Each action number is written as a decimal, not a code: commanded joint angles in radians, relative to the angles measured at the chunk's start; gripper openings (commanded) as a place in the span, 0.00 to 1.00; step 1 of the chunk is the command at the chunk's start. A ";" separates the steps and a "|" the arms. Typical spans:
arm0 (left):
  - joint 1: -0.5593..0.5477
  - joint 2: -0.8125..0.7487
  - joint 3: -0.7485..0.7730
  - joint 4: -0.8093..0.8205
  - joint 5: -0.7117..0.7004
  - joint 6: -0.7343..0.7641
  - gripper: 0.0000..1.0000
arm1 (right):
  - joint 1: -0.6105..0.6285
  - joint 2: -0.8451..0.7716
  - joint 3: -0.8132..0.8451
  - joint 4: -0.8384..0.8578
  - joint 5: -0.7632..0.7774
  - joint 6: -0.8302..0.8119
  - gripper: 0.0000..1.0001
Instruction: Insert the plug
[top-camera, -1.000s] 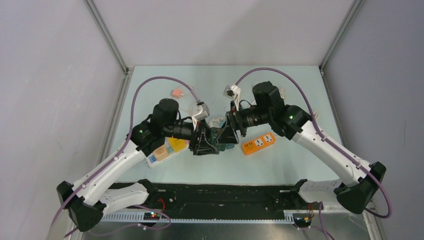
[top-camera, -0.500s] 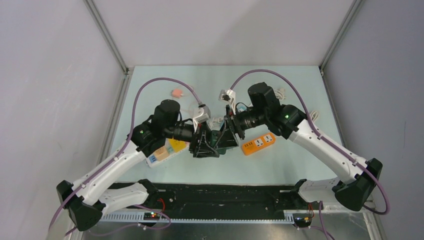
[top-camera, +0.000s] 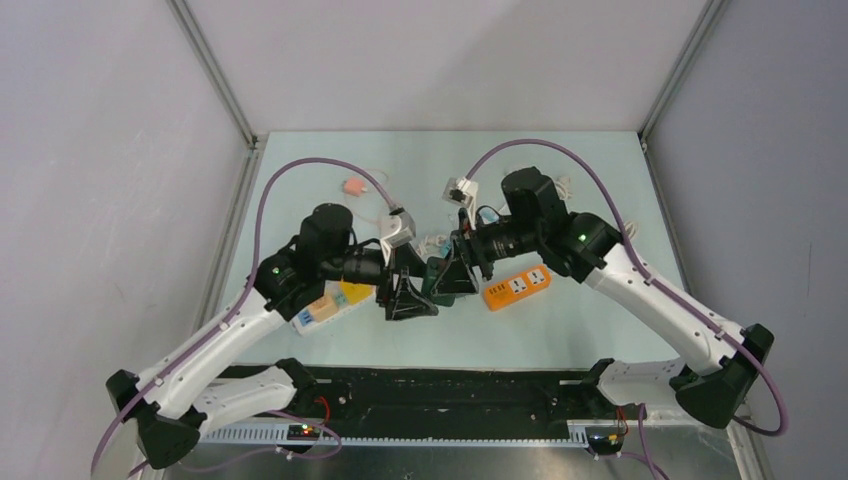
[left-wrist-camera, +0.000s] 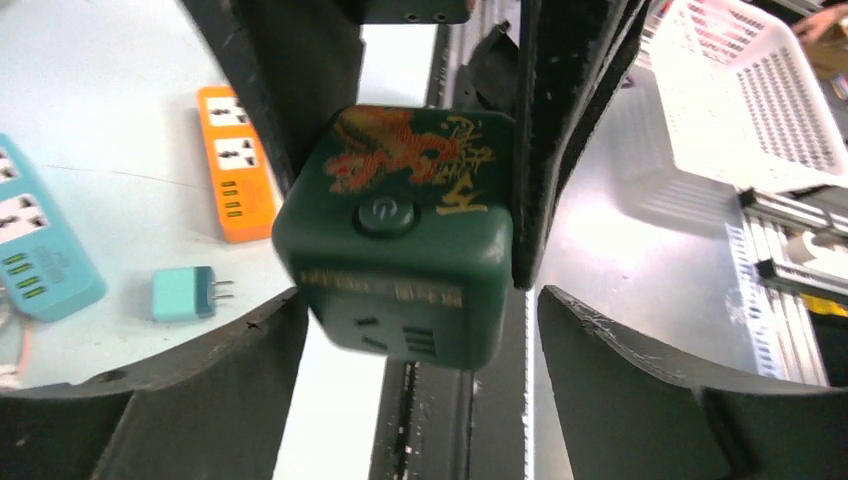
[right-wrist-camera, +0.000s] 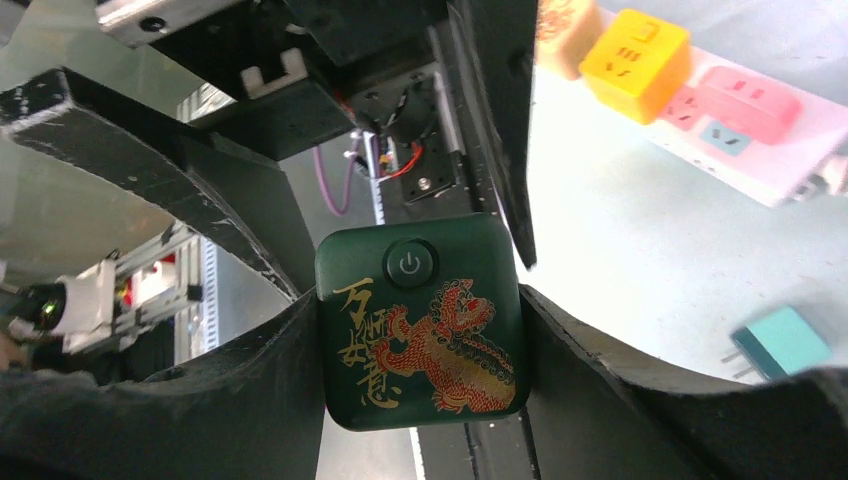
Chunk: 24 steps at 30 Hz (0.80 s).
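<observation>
A dark green cube socket with a gold and red dragon (top-camera: 437, 272) hangs above the table between the two arms. My right gripper (top-camera: 450, 275) is shut on it; in the right wrist view the cube (right-wrist-camera: 420, 320) sits squeezed between my right gripper's (right-wrist-camera: 418, 300) two fingers. My left gripper (top-camera: 410, 297) is open. In the left wrist view the cube (left-wrist-camera: 400, 230) has its near end between my left gripper's (left-wrist-camera: 420, 300) spread fingers, with a clear gap on the right side. A small teal plug (left-wrist-camera: 185, 292) lies on the table, also in the right wrist view (right-wrist-camera: 785, 340).
An orange power strip (top-camera: 517, 286) lies right of the grippers. A white strip (top-camera: 325, 303) with yellow and pink cubes lies under the left arm. A teal strip (left-wrist-camera: 30, 250) lies near the plug. A pink item (top-camera: 353, 186) lies at the back left.
My left arm has barely moved, but its gripper has opened wider at the cube. My right gripper keeps the cube and has shifted only slightly.
</observation>
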<state>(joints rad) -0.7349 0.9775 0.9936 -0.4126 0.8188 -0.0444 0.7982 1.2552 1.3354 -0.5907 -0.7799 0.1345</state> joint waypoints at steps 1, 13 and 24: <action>-0.002 -0.049 0.020 0.042 -0.145 -0.025 0.97 | -0.005 -0.080 0.031 -0.012 0.145 0.041 0.00; 0.010 -0.178 -0.003 0.042 -0.594 -0.130 1.00 | -0.011 -0.260 -0.224 0.094 0.758 0.095 0.00; 0.021 -0.180 -0.026 0.042 -0.626 -0.195 1.00 | -0.065 -0.315 -0.646 0.419 1.190 0.151 0.00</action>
<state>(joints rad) -0.7250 0.7914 0.9836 -0.3946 0.2184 -0.1982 0.7448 0.9703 0.7692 -0.3996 0.2802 0.2836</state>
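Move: The right hand, holding the dark green plug, has the orange strip about 18 cm ahead, 15 cm to its right and 29 cm below. The teal plug is about 18 cm ahead and 1 cm right; the teal strip about 31 cm ahead and 3 cm right, both equally low. For the left hand, the orange strip lies roughly 19 cm ahead, 19 cm right and 26 cm below. Right hand swings green plug clockwise, 15 cm right, down and forward towards orange strip; left opens, moves forward-left. ##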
